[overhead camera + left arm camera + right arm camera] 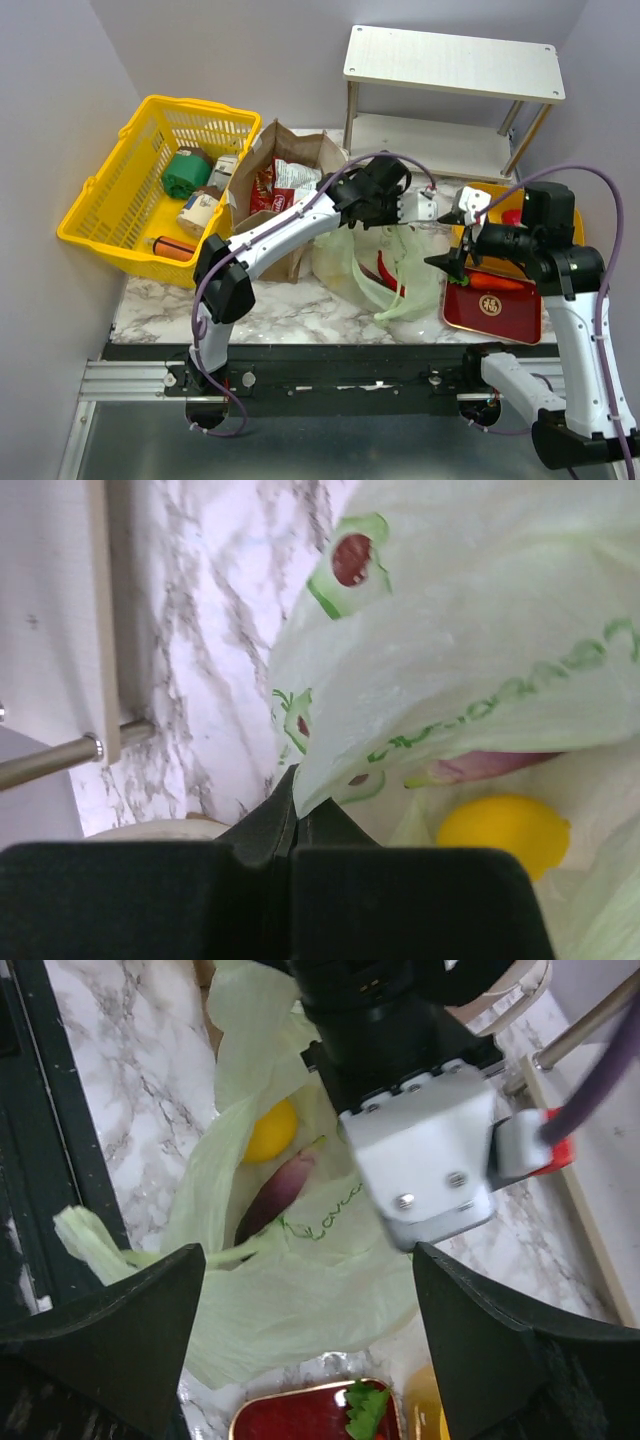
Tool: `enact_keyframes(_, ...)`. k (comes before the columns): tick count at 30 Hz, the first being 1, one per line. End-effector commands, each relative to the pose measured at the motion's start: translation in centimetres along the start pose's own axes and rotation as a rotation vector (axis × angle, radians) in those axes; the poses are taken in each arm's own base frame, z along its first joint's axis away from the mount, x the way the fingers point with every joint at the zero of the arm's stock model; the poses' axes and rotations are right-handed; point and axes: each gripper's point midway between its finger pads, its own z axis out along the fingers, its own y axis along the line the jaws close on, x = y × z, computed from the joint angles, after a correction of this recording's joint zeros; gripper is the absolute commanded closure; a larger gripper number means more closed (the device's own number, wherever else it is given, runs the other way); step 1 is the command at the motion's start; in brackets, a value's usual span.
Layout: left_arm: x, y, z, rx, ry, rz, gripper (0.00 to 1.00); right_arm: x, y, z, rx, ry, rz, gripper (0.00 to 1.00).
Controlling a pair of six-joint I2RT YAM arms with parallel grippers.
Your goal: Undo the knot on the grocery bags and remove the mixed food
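The pale green plastic bag (385, 275) lies slack in the middle of the table with its top open; no knot shows. My left gripper (297, 810) is shut on an edge of this bag and holds it up. Inside I see a yellow fruit (503, 830), a purple eggplant and a red chili (385, 272). My right gripper (310, 1300) hangs open just right of the bag, above it, with nothing between its fingers. The brown paper bag (285, 160) stands behind, holding red snack packets (265, 190). A carrot (495, 282) lies on the red tray.
A yellow mesh basket (110, 215) with a green can and cartons sits at the far left. A red tray (500, 310) lies at the right, under my right arm. A white two-level shelf (450, 65) stands at the back right.
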Motion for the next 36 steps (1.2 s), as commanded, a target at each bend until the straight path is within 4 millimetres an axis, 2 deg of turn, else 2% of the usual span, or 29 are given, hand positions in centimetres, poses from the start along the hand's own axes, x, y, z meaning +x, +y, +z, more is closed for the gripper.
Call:
enact_keyframes(1, -3.2, 1.5, -1.1, -0.018, -0.079, -0.244, 1.00, 0.0, 2.6, -1.5, -0.022, -0.011, -0.172, 0.08)
enact_keyframes(2, -3.5, 1.7, -1.1, -0.022, -0.079, -0.291, 1.00, -0.3, 2.9, -1.8, -0.007, -0.030, -0.206, 0.08)
enact_keyframes(3, -5.0, 2.8, -2.3, -0.053, -0.123, -0.320, 1.00, -0.4, 3.0, -1.8, -0.004, -0.039, -0.220, 0.08)
enact_keyframes(5, -6.1, 4.3, -3.2, -0.113, -0.163, -0.380, 1.00, 0.2, 3.2, -1.3, -0.019, -0.049, -0.227, 0.09)
enact_keyframes(8, -6.9, 6.1, -4.4, -0.191, -0.195, -0.403, 1.00, 0.2, 2.6, -0.5, -0.041, -0.069, -0.229, 0.11)
enact_keyframes(10, -6.6, 6.6, -4.7, -0.222, -0.182, -0.398, 1.00, 0.0, 2.0, 0.2, -0.062, -0.083, -0.193, 0.11)
enact_keyframes(12, -5.2, 7.0, -4.4, -0.243, -0.148, -0.417, 1.00, -0.7, 1.3, 0.6, -0.061, -0.103, -0.193, 0.12)
enact_keyframes(15, -2.9, 6.7, -3.4, -0.256, -0.076, -0.468, 1.00, -0.4, 0.6, 1.8, -0.088, -0.101, -0.156, 0.14)
enact_keyframes(19, -0.2, 7.0, -3.9, -0.330, 0.008, -0.493, 1.00, 1.6, 0.1, 3.0, -0.081, -0.058, -0.091, 0.15)
enact_keyframes(20, -0.1, 7.4, -4.6, -0.346, -0.001, -0.503, 1.00, 2.1, 0.2, 3.2, -0.085, -0.049, -0.086, 0.15)
enact_keyframes(22, 0.8, 7.4, -4.7, -0.345, 0.009, -0.521, 1.00, 3.3, 0.8, 3.7, -0.104, -0.033, -0.071, 0.16)
enact_keyframes(24, 1.1, 7.6, -5.1, -0.357, 0.012, -0.545, 0.58, 3.8, 1.0, 4.1, -0.114, -0.028, -0.064, 0.17)
enact_keyframes(26, 1.1, 8.4, -6.2, -0.377, -0.015, -0.596, 0.33, 5.3, 1.1, 4.7, -0.110, -0.005, -0.043, 0.19)
enact_keyframes(29, -0.2, 9.4, -8.8, -0.362, -0.102, -0.622, 0.22, 6.8, 0.7, 5.5, -0.089, 0.032, -0.022, 0.25)
enact_keyframes(31, -0.8, 9.0, -9.7, -0.325, -0.136, -0.624, 0.20, 7.1, 0.8, 6.0, -0.101, 0.041, -0.025, 0.31)
enact_keyframes(33, -0.5, 8.2, -10.3, -0.269, -0.133, -0.637, 0.20, 6.5, 0.4, 6.8, -0.102, 0.030, -0.062, 0.34)
enact_keyframes(35, 0.1, 7.2, -10.8, -0.227, -0.118, -0.659, 0.20, 7.0, -0.7, 7.9, -0.085, 0.063, -0.064, 0.39)
enact_keyframes(36, 0.6, 6.4, -10.3, -0.196, -0.105, -0.671, 0.20, 7.0, -1.0, 8.3, -0.089, 0.069, -0.069, 0.40)
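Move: The left hand already pinches the plastic grocery bag's far rim, to be carried about 5 cm farther out at much the same height. The eggplant inside lies some 10 cm back, 2 cm left and 15 cm below it; the paper bag stands about 21 cm left and 4 cm ahead. For the open right hand the eggplant is roughly 9 cm left, 2 cm ahead and 26 cm below. From that hand the bag's near rim sits 5 cm back and 4 cm left, 20 cm down, the red tray about 15 cm right and 2 cm back. Keeping its pinch on the grocery bag's rim, the left hand lifts about 8 cm, edging right and forward, then lowers to some 5 cm farther out, opens to let go, and rises away up and left, having swung about 35 degrees counter-clockwise. The right hand backs off a few centimetres, returns, then sinks nearly 10 cm towards the bag's mouth, its fingers narrowing part-way. ##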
